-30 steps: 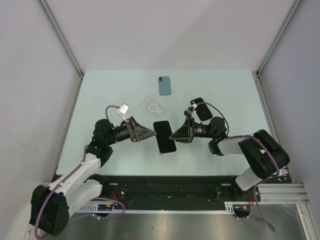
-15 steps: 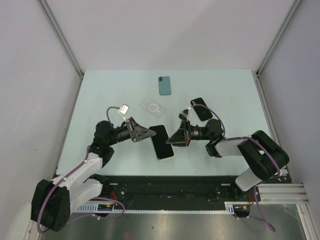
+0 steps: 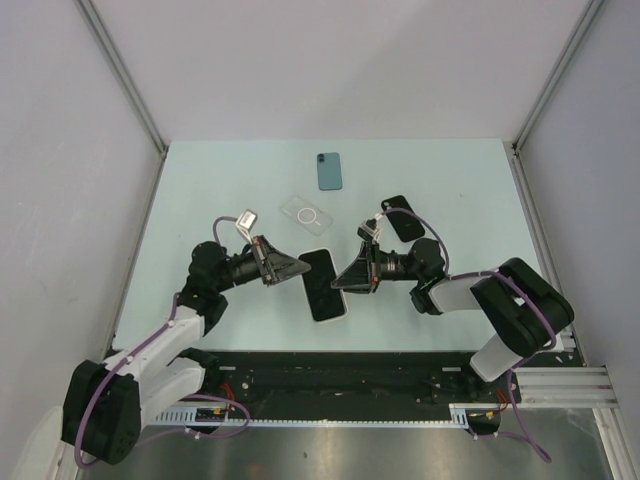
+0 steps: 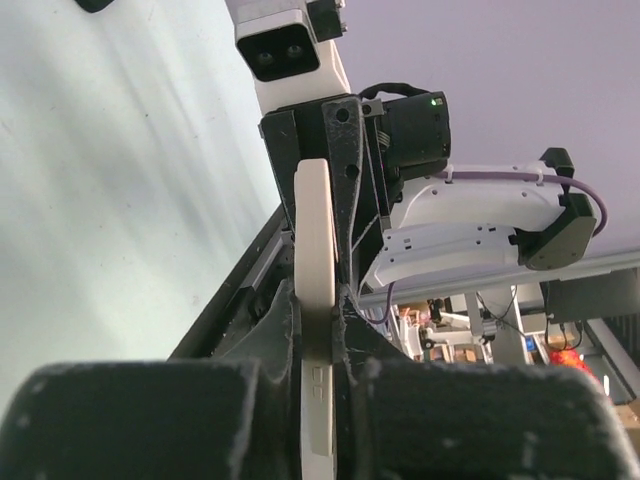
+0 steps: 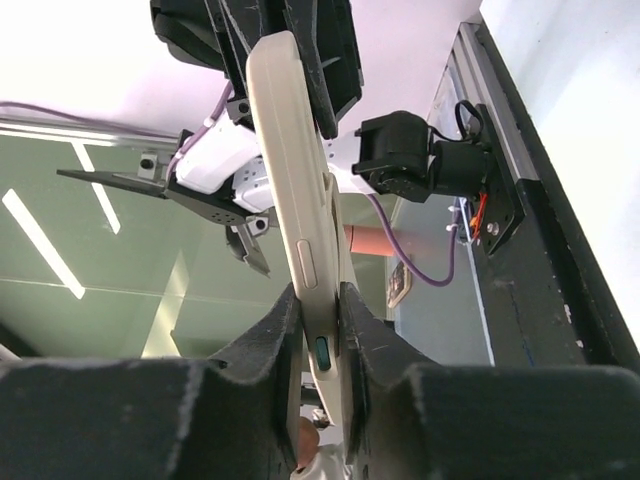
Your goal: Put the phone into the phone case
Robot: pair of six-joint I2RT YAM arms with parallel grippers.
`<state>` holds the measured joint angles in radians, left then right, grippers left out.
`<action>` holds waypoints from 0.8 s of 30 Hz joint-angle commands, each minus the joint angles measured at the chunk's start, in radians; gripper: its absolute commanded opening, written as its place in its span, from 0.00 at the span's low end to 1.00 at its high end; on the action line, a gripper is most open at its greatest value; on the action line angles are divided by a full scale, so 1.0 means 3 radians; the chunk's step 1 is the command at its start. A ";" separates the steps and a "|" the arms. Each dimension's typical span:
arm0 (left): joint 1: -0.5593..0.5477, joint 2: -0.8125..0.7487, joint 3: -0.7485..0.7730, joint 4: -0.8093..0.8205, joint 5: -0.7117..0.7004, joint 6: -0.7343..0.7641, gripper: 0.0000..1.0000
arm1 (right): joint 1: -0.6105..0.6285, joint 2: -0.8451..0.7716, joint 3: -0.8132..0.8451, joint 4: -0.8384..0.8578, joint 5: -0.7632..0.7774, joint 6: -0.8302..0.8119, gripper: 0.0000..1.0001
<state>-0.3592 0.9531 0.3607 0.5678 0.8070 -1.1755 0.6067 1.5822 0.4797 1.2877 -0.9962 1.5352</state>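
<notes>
A phone (image 3: 322,284) with a black screen and a cream edge is held above the table's near middle, one arm on each side. My left gripper (image 3: 296,268) is shut on its left edge and my right gripper (image 3: 345,278) on its right edge. In the left wrist view the cream edge (image 4: 315,230) runs up from between my left gripper's (image 4: 318,300) jaws. In the right wrist view the cream side (image 5: 290,160) is pinched by my right gripper (image 5: 318,300), and a small teal part shows in a slot. A clear phone case (image 3: 307,212) lies flat behind.
A teal phone (image 3: 329,171) lies at the back centre of the pale green table (image 3: 200,200). A black phone-shaped item (image 3: 402,217) lies to the right of the clear case. Grey walls stand on three sides.
Both grippers have shifted left and slightly nearer with the phone between them. The phone has tilted, its top now leaning left.
</notes>
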 commanded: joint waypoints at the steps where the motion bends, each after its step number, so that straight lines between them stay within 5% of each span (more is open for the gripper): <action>1: 0.0006 -0.0099 0.0061 -0.0236 0.0030 0.0364 0.16 | 0.0033 0.0064 0.0129 0.1031 0.0120 0.0216 0.08; 2: 0.0006 -0.0119 0.0086 -0.0337 0.0025 0.0385 0.44 | 0.0028 0.0064 0.0129 0.1031 0.0165 0.0221 0.07; 6: 0.0006 -0.0283 0.0097 -0.0568 -0.0010 0.0416 0.69 | -0.0028 0.0039 0.0124 0.1031 0.0334 0.0241 0.03; 24: -0.0311 -0.0478 -0.0359 -0.0405 -0.0225 0.0017 0.68 | -0.0131 0.0402 0.0139 0.1031 0.0652 0.0200 0.03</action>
<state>-0.4431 0.7902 0.2569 0.4015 0.7589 -1.1542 0.5686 1.7004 0.4812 1.2812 -0.8185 1.5856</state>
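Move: From the left hand, shut on the left edge of the case near its far end, the middle of the phone in its case is about 4 cm back and 4 cm right, at hand height; its near left corner is some 12 cm back and 2 cm right. The right hand grips the opposite edge, that middle lying about 3 cm to its left, level fore and aft. On the table some 20 cm lower, the clear case is about 25 cm ahead and 1 cm left of the left hand; the black phone is roughly 28 cm ahead and 20 cm right of the right hand. Back and down goes the left hand, about 4 cm and 3 cm, after its fingers spring wide open and free the case's left edge; still open, it works its way towards the near left corner. Against this the right hand, keeping its pinch on the right edge, carries the cased phone some 5 cm forward and 3 cm down, turning it about 10 degrees clockwise. ##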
